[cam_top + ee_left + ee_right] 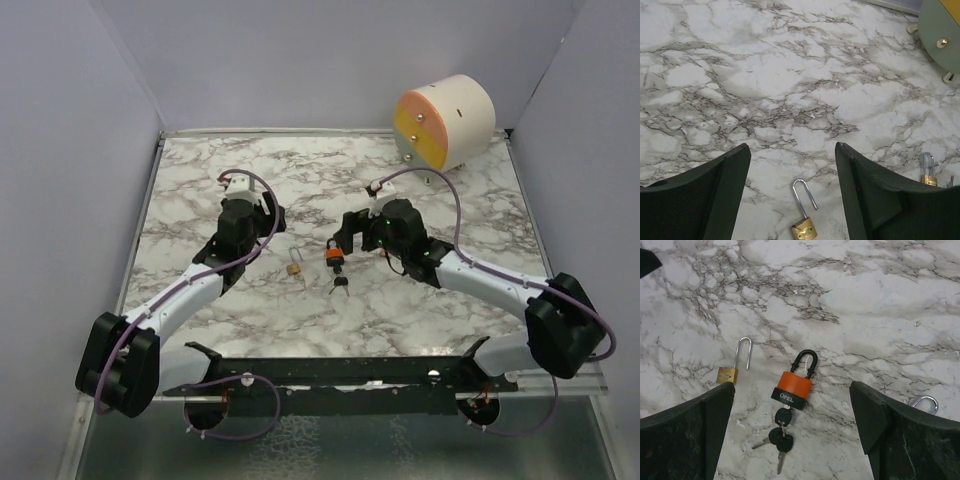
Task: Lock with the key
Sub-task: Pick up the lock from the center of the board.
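An orange padlock (792, 384) with a black shackle lies flat on the marble table (880, 295), both shackle legs down in its body. One key of a black-headed key bunch (780, 433) sticks in its base. My right gripper (792, 390) hovers open over this padlock, one finger on each side, touching nothing. From above, the orange padlock (334, 257) and the key bunch (340, 287) sit just left of the right gripper (352, 245). My left gripper (792, 146) is open and empty, beyond a small brass padlock (804, 227).
The brass padlock (295, 268) lies with its silver shackle swung open, left of the orange one. Another silver shackle (925, 402) peeks out beside my right finger. A cream drum (445, 122) with an orange, yellow and green face stands at the back right.
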You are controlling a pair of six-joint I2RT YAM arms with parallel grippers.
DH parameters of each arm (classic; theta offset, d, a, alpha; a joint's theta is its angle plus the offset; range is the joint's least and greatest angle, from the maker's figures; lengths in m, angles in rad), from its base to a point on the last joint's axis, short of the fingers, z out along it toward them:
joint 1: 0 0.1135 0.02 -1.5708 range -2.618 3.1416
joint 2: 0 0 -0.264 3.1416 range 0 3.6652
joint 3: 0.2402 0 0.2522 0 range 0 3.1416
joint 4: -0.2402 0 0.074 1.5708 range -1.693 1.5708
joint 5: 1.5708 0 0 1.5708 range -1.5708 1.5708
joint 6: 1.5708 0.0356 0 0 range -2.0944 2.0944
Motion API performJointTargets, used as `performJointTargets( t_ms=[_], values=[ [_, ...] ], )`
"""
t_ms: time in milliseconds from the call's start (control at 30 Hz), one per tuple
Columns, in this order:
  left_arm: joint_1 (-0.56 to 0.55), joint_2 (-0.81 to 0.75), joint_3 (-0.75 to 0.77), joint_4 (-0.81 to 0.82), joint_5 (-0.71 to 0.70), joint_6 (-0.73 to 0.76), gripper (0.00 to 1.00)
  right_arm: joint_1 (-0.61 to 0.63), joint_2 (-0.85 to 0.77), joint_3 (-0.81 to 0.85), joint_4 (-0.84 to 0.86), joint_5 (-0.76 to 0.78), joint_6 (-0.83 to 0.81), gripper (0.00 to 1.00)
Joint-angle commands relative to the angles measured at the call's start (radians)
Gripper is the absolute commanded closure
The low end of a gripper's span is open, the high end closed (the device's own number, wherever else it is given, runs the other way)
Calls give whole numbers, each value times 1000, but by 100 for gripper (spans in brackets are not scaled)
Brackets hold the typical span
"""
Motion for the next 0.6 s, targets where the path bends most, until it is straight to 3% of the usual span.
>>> performJointTargets(
  t_ms=[0, 567],
  values=[
    [41, -71, -31, -22, 25, 26, 28, 20, 78, 67, -6, 63, 12, 0],
    [137, -57, -77, 6, 94, -32, 31, 120, 369, 251, -195, 168, 28, 7]
  ],
)
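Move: The orange-and-black lock lies under my open right hand, about 12 cm down, some 3 cm to its left and 2 cm ahead. Its keys are about 5 cm back and 2 cm left of that hand; the left brass lock is level with the hand and about 12 cm left, the right brass lock some 4 cm ahead and 9 cm right. From my left hand the orange lock is about 12 cm right, 2 cm back and 15 cm below. I bring my right hand down about 7 cm and some 5 cm to the left, closing on the orange lock, sinking ever faster while the leftward travel dies out. On the way the wrist dips its left side and tips the fingers further down; they stay wide open and touch nothing yet. My left hand clears off about 4.5 cm to its left, away from the lock. ##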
